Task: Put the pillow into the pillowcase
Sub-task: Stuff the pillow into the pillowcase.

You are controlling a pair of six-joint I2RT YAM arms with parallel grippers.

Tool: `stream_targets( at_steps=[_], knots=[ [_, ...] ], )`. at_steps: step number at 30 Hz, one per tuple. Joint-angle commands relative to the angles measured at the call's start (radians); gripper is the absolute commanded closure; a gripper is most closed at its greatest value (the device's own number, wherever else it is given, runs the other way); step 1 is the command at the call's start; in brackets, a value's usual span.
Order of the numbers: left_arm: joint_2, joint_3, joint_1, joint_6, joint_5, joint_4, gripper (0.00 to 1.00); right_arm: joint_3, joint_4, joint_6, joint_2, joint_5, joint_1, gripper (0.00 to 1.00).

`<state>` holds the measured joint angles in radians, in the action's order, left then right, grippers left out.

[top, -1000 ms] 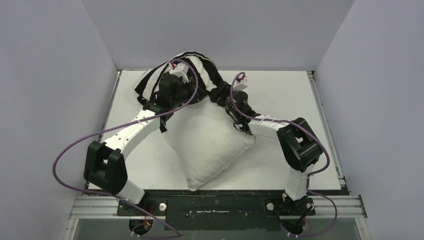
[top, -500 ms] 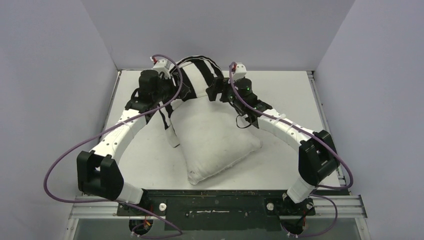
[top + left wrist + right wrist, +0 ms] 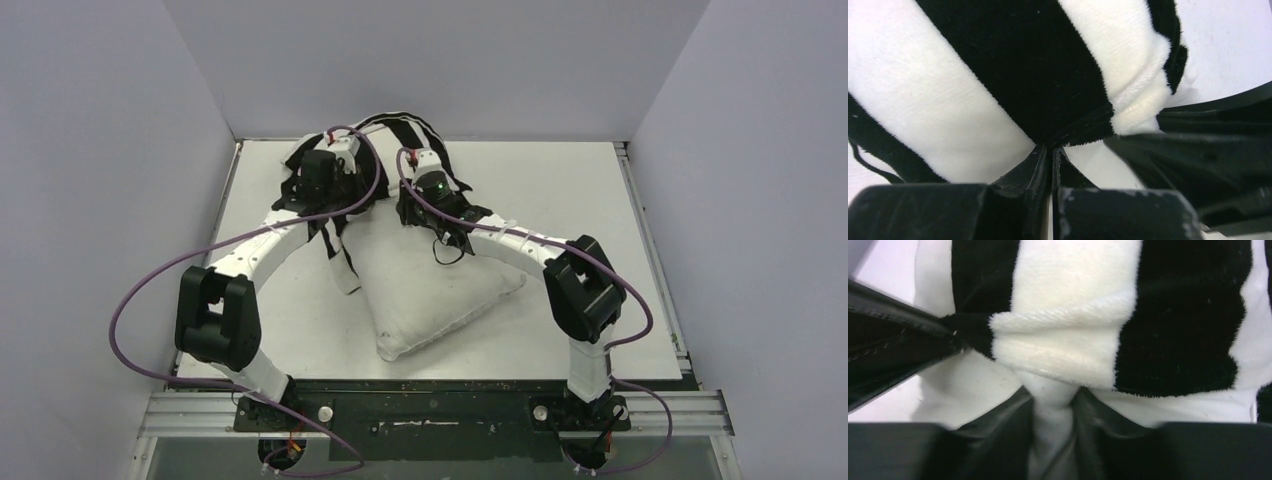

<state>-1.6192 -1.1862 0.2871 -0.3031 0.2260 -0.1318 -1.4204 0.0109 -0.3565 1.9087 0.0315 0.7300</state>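
Note:
The off-white pillow lies slanted across the middle of the table, its far end under the black-and-white striped pillowcase. My left gripper is at the pillowcase's near left edge. In the left wrist view its jaws are shut, pinching the hem of a black stripe. My right gripper sits close beside it. In the right wrist view its jaws are closing on a bunch of plain white pillow fabric, just below the rolled pillowcase hem.
The white table is walled in by pale partitions on the left, back and right. Each wrist view shows the other gripper close by, as a black shape at the frame's side. Purple cables loop off both arms.
Both grippers let go and shifted; the left has shut again and the right is closing. The left gripper came back right onto the hem. The right gripper moved left and nearer, close to the left one.

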Motion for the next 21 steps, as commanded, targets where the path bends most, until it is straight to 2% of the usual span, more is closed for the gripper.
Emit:
stream_targets(
  at_steps=[1, 2, 6, 9, 11, 14, 16, 18, 21],
  knots=[
    [0.099, -0.138, 0.016, -0.027, -0.066, -0.099, 1.00, -0.018, 0.111, -0.051, 0.038, -0.002, -0.030, 0.90],
    [0.116, -0.167, 0.026, -0.038, -0.062, -0.141, 1.00, -0.008, 0.169, -0.068, 0.039, -0.018, -0.038, 1.00],
    [0.216, -0.192, 0.109, -0.080, -0.103, -0.250, 1.00, 0.065, 0.377, -0.169, 0.007, -0.024, -0.072, 1.00],
    [0.309, -0.076, 0.223, -0.151, -0.165, -0.198, 1.00, 0.108, 0.481, -0.237, -0.031, -0.036, -0.088, 1.00],
    [0.327, 0.008, 0.311, -0.169, -0.245, -0.177, 1.00, 0.141, 0.540, -0.279, -0.050, 0.035, -0.087, 1.00],
    [0.303, 0.213, 0.299, -0.222, -0.255, -0.029, 1.00, 0.198, 0.647, -0.351, -0.039, 0.086, -0.089, 1.00],
    [0.281, 0.317, 0.280, -0.295, -0.140, 0.099, 1.00, 0.212, 0.702, -0.386, -0.009, 0.109, -0.089, 1.00],
    [0.273, 0.333, 0.307, -0.353, -0.092, 0.190, 1.00, 0.215, 0.728, -0.415, 0.016, 0.140, -0.085, 1.00],
    [0.272, 0.318, 0.312, -0.392, -0.061, 0.242, 1.00, 0.211, 0.734, -0.446, 0.028, 0.178, -0.083, 1.00]
  ],
)
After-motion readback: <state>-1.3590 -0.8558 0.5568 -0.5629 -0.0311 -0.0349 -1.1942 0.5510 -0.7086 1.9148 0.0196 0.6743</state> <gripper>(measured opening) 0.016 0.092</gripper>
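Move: The left hand is already shut on the pillowcase's rim. The pillow's exposed middle, over which it will draw the rim, lies about 16 cm back and 11 cm to its right, some 8 cm lower; the pillowcase's bulk is 10 cm ahead, and a loose hem flap hangs 13 cm back and 5 cm left. The right hand's half-closed fingers straddle a pillow fold right at its hand point, with the pillow's middle 15 cm back and 6 cm right, and the pillowcase's bulk 11 cm ahead and 4 cm left. The left hand, keeping its shut grip on the rim, pulls back about 10 cm towards the robot and 5 cm to the right in an arc, lifting some 9 cm and then coming down again over the pillow's left side to end slightly lower than it began. Meanwhile the right fingers close on the pillow fold just below the rim and keep it pinched, while that hand eases a little forward and up and rolls some 25 degrees, its left side rising. ##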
